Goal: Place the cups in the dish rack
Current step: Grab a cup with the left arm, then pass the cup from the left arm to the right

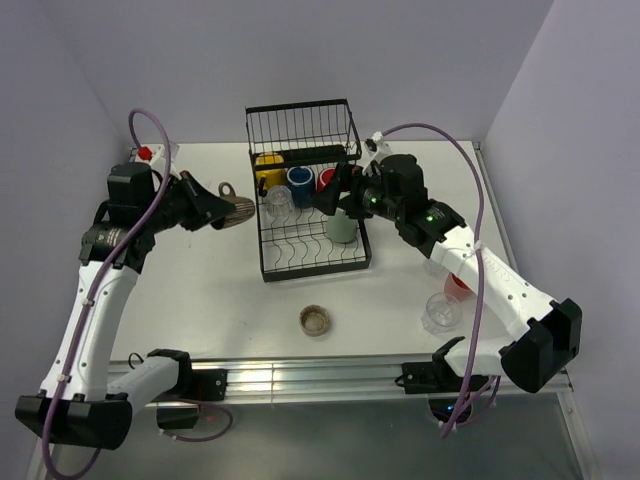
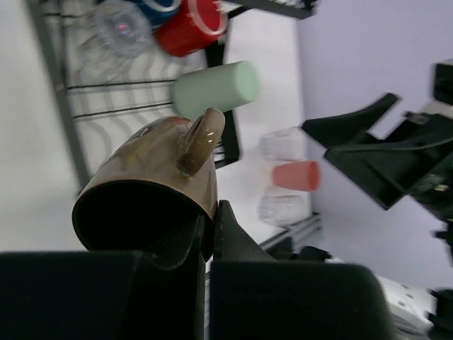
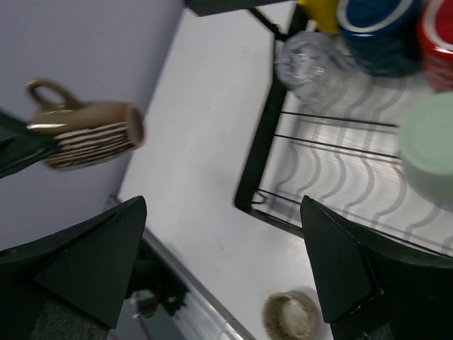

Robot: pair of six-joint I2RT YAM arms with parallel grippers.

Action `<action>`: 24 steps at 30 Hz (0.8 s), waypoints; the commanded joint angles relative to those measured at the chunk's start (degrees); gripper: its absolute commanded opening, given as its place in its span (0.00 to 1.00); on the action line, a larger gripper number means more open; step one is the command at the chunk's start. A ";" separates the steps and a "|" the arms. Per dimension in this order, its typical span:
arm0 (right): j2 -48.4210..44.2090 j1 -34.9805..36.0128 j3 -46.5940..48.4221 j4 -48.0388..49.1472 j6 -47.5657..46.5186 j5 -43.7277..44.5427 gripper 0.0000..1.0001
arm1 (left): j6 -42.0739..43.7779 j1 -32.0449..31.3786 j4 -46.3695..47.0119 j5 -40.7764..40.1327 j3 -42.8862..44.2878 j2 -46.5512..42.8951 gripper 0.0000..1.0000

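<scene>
My left gripper (image 1: 213, 210) (image 2: 209, 230) is shut on the rim of a brown striped mug (image 1: 236, 211) (image 2: 152, 177) (image 3: 92, 134), held sideways in the air left of the black wire dish rack (image 1: 268, 270) (image 3: 258, 152). One finger is inside the mug and one outside. In the rack sit a yellow cup (image 1: 268, 165), a navy mug (image 1: 300, 183), a red mug (image 1: 326, 178), a clear glass (image 1: 278, 205) and a green tumbler (image 1: 342, 225) (image 2: 216, 88). My right gripper (image 1: 335, 195) (image 3: 219, 248) hangs open and empty over the rack, beside the green tumbler.
A low brownish glass (image 1: 315, 320) (image 3: 290, 316) stands in front of the rack. Under the right arm are a pink tumbler (image 1: 458, 283) (image 2: 296, 175) and a clear glass (image 1: 441, 312). A small red-topped thing at the back left is part of my left arm. Walls close in on both sides.
</scene>
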 commanded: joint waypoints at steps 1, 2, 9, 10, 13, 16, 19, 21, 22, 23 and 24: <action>0.73 1.15 1.11 11.63 3.41 -8.64 0.97 | -4.58 4.66 17.83 20.89 -4.19 -0.90 0.00; 0.90 1.24 0.84 13.22 3.95 -9.87 0.97 | -6.25 5.28 23.60 23.09 -5.42 -0.99 0.00; 2.57 2.64 -0.22 23.16 9.13 -15.85 0.99 | -21.28 8.62 46.84 33.82 -15.44 -1.43 0.00; 2.92 3.16 -0.22 24.48 9.40 -16.03 0.99 | -22.43 8.80 48.78 34.36 -16.15 -1.43 0.00; 3.89 4.13 0.31 25.10 9.32 -15.68 0.99 | -27.96 8.80 56.95 36.20 -18.96 -1.34 0.00; 4.77 4.58 0.83 25.80 9.75 -15.68 1.00 | -31.83 8.80 63.09 37.17 -21.33 -1.08 0.00; 5.56 5.10 1.27 26.86 10.28 -15.86 1.00 | -34.03 8.80 66.79 37.79 -22.39 -0.90 0.00; 6.26 5.72 1.71 27.04 10.37 -15.68 1.00 | -35.53 8.80 68.39 38.05 -22.66 -1.08 0.00; 6.53 5.89 1.80 27.30 10.37 -15.68 1.00 | -35.53 8.80 68.31 38.14 -22.57 -1.17 0.00; 6.79 5.98 1.98 27.30 10.37 -15.60 1.00 | -35.45 8.80 68.31 38.14 -22.48 -1.43 0.00; 7.14 6.33 2.07 27.56 10.37 -15.59 1.00 | -35.27 8.80 68.05 38.05 -22.40 -1.52 0.00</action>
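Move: The left gripper already holds the brown cup by its rim, its middle about 1 cm ahead and 3 cm right of the hand point. The open right gripper is 22 cm to the left hand's right and 4 cm farther out, roughly level. From the right hand the cup lies about 19 cm left and 3 cm back. Some 24 cm below the right hand, in the rack, are the glass cup (11 ahead, 12 left) and green cup (5 ahead, 4 right). Keeping its pinch on the brown cup's rim, the left hand swings clockwise and levels out, nearly 40 degrees in all, rising about 4 cm and easing 3 cm right so the cup's base turns towards the right gripper. Meanwhile the right hand, fingers staying wide open, travels some 8 cm left towards the cup, rising about 5 cm and drawing slightly back while turning counter-clockwise; it does not yet grip the cup. ##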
